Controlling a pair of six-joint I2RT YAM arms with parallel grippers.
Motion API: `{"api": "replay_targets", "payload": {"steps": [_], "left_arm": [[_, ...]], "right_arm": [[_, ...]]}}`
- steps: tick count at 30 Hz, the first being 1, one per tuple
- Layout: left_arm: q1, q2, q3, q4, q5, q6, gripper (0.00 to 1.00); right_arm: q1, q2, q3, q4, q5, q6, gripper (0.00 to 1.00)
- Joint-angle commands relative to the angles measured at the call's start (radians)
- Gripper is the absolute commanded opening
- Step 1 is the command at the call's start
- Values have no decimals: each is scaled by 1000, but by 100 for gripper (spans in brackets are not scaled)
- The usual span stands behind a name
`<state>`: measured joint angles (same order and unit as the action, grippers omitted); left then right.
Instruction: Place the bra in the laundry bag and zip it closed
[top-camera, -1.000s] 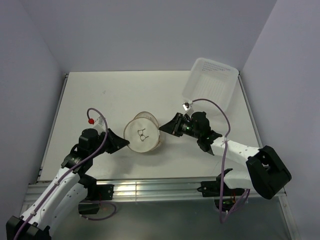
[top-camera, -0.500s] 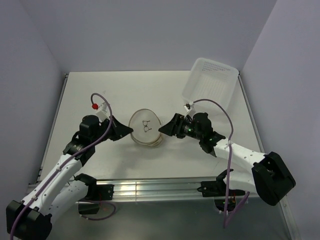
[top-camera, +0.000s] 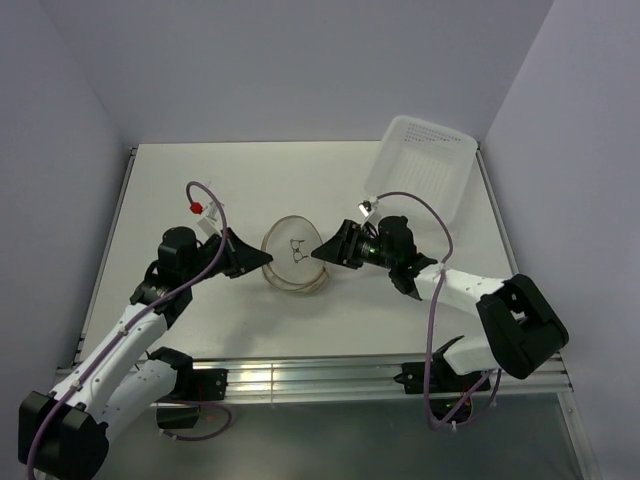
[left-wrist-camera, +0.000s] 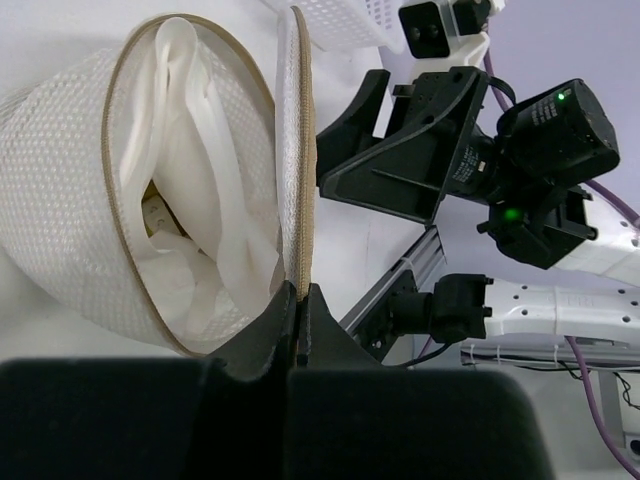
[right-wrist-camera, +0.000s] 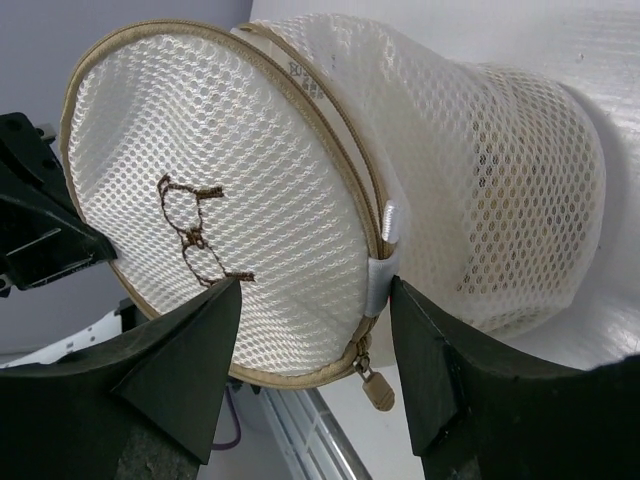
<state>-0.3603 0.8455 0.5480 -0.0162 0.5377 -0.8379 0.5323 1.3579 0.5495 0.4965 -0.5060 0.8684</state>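
Note:
The laundry bag (top-camera: 293, 268) is held upright mid-table, its round lid (right-wrist-camera: 230, 180) with the spectacles mark (right-wrist-camera: 195, 230) swung partly away from the body. Through the gap, white bra fabric (left-wrist-camera: 190, 200) shows inside the mesh. My left gripper (left-wrist-camera: 298, 300) is shut on the lid's brownish rim, at the bag's left side (top-camera: 262, 262). My right gripper (right-wrist-camera: 313, 290) stands open at the bag's right, its jaws on either side of the lid's lower edge. The tan zipper pull (right-wrist-camera: 378, 392) hangs just below, between the fingers, touched by neither.
A white plastic tray (top-camera: 425, 165) leans at the back right corner, close behind the right arm. The right arm's wrist (left-wrist-camera: 450, 150) faces the left gripper across the bag. The metal rail (top-camera: 300, 378) runs along the near edge.
The left gripper closed on the lid's rim and carried the bag a little farther back, raising the rim. The right gripper opened at the lid's edge.

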Motion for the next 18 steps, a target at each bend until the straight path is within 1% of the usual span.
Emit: {"api": "replay_targets", "payload": {"steps": [1, 3, 4, 8, 9, 10, 13, 14, 18], "left_arm": [[17, -11, -6, 78, 71, -21, 0], [26, -8, -8, 81, 79, -23, 0], [29, -6, -8, 79, 85, -23, 0], [40, 3, -3, 65, 94, -15, 0], [44, 4, -3, 62, 93, -13, 0], [46, 3, -2, 56, 88, -10, 0], [58, 10, 4, 50, 81, -4, 0], [60, 16, 9, 55, 73, -4, 0], [66, 96, 46, 88, 53, 0, 0]], "right_arm": [[-11, 32, 21, 114, -23, 33, 68], [-20, 49, 9, 163, -45, 52, 68], [-26, 61, 4, 203, -55, 72, 65], [-32, 84, -2, 256, -66, 99, 56], [-32, 89, -8, 269, -72, 104, 52], [-34, 89, -13, 278, -75, 115, 37], [-34, 67, -55, 336, -78, 148, 26], [-34, 57, -69, 359, -75, 158, 16], [-29, -2, -163, 378, -60, 211, 8]]}}
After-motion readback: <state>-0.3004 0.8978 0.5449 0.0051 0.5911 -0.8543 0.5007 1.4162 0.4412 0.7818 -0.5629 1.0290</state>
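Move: The right-hand stretch of the lid's rim, by the white tab, lies between the right hand's open fingers, about 2 cm ahead and 1 cm left of the hand point, 1 cm down. The lid's middle is some 7 cm left, 1 cm ahead and 2 cm up; the laundry bag's body sits about 6 cm left, 4 cm ahead and 7 cm below. From the left hand, that rim stretch is roughly 14 cm right, 1 cm ahead and 3 cm lower. Right hand eases forward about 1.5 cm, closes on the lid's rim, then draws back 1.5; left keeps its pinch. ##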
